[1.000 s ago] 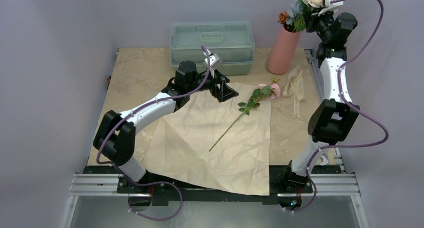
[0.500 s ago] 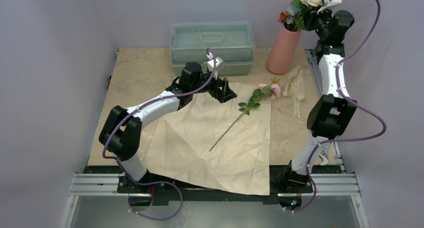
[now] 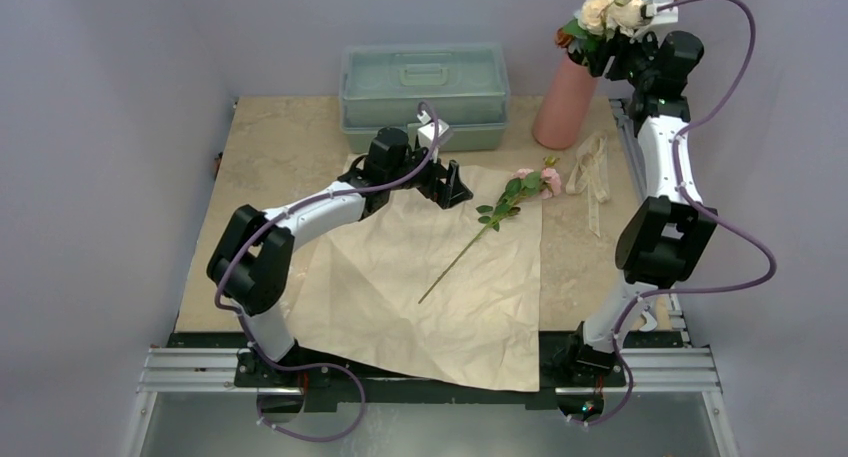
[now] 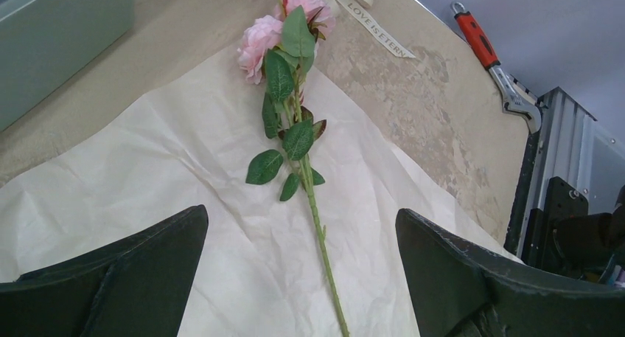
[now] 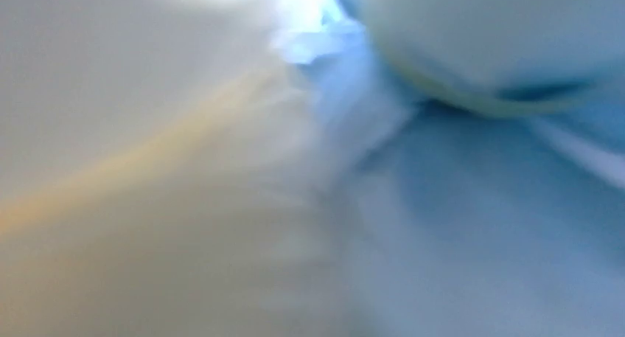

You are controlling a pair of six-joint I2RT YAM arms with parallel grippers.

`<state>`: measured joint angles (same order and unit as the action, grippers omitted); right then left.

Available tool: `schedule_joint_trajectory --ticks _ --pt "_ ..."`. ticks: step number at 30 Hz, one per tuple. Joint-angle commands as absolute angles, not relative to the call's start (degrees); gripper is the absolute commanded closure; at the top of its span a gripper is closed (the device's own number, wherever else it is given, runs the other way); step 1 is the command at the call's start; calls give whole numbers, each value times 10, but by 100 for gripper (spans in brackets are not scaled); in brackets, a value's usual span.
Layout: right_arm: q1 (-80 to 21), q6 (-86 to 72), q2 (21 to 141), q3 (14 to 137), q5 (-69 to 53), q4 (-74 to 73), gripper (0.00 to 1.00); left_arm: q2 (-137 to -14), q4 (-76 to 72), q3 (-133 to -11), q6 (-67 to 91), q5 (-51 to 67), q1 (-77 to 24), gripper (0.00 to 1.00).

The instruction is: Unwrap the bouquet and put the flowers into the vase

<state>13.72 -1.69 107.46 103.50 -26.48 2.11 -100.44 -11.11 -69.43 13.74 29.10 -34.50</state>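
The bouquet is undone: its tan paper (image 3: 400,277) lies flat on the table. A pink flower (image 3: 545,180) on a long green stem (image 4: 317,226) lies across the paper. My left gripper (image 3: 452,182) hovers low over the paper, open, its jaws either side of the stem's line, holding nothing (image 4: 301,215). The salmon-pink vase (image 3: 565,102) stands at the back right with cream, blue and rust flowers (image 3: 610,15) at its mouth. My right gripper (image 3: 618,45) sits among those blooms. Its wrist view is only blurred cream and blue petals, so its jaws are hidden.
A grey-green lidded box (image 3: 424,92) stands at the back centre, left of the vase. A beige ribbon (image 3: 590,167) lies on the table right of the pink bloom. In the left wrist view a red-handled wrench (image 4: 490,57) rests near the table's right edge.
The right arm has carried the cream bloom left and down over the vase mouth. The left arm has slid a little right toward the pink flower.
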Motion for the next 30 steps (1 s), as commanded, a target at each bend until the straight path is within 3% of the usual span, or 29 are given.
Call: schedule_joint_trajectory --ticks 1,5,13,30 --pt "146 -37 1027 1028 -266 15 30 -1012 -119 -722 113 279 -344 0" --pt "146 -31 1008 1009 -282 13 17 -1027 -103 -736 93 271 -349 0" --pt "147 18 971 975 -291 -25 4 -1068 -68 -765 55 253 -367 1" --pt "152 33 850 845 -278 -99 2 -1204 26 -876 20 150 -436 29"
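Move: Below and to the right of the left hand lies the pink flower, its mid-stem about 7 cm right, level fore-and-aft and some 17 cm down; its blooms are about 12 cm ahead and 20 cm right. The vase stands roughly 22 cm ahead and 23 cm right, the toolbox 28 cm ahead and 7 cm left. From the right hand, the pink stem is about 21 cm back, 21 cm left and 35 cm down, the vase 2 cm ahead, 5 cm left and 21 cm down. Sinking about 9 cm and drifting some 5 cm right, the left hand, after a small reach forward, comes down towards the pink flower's stem just below its leaves; its fingers dip some 15 degrees and narrow to about three-quarters open, without touching. Meanwhile the right hand backs about 9 cm away from the vase flowers, opening fully, rising slightly, then dipping. ##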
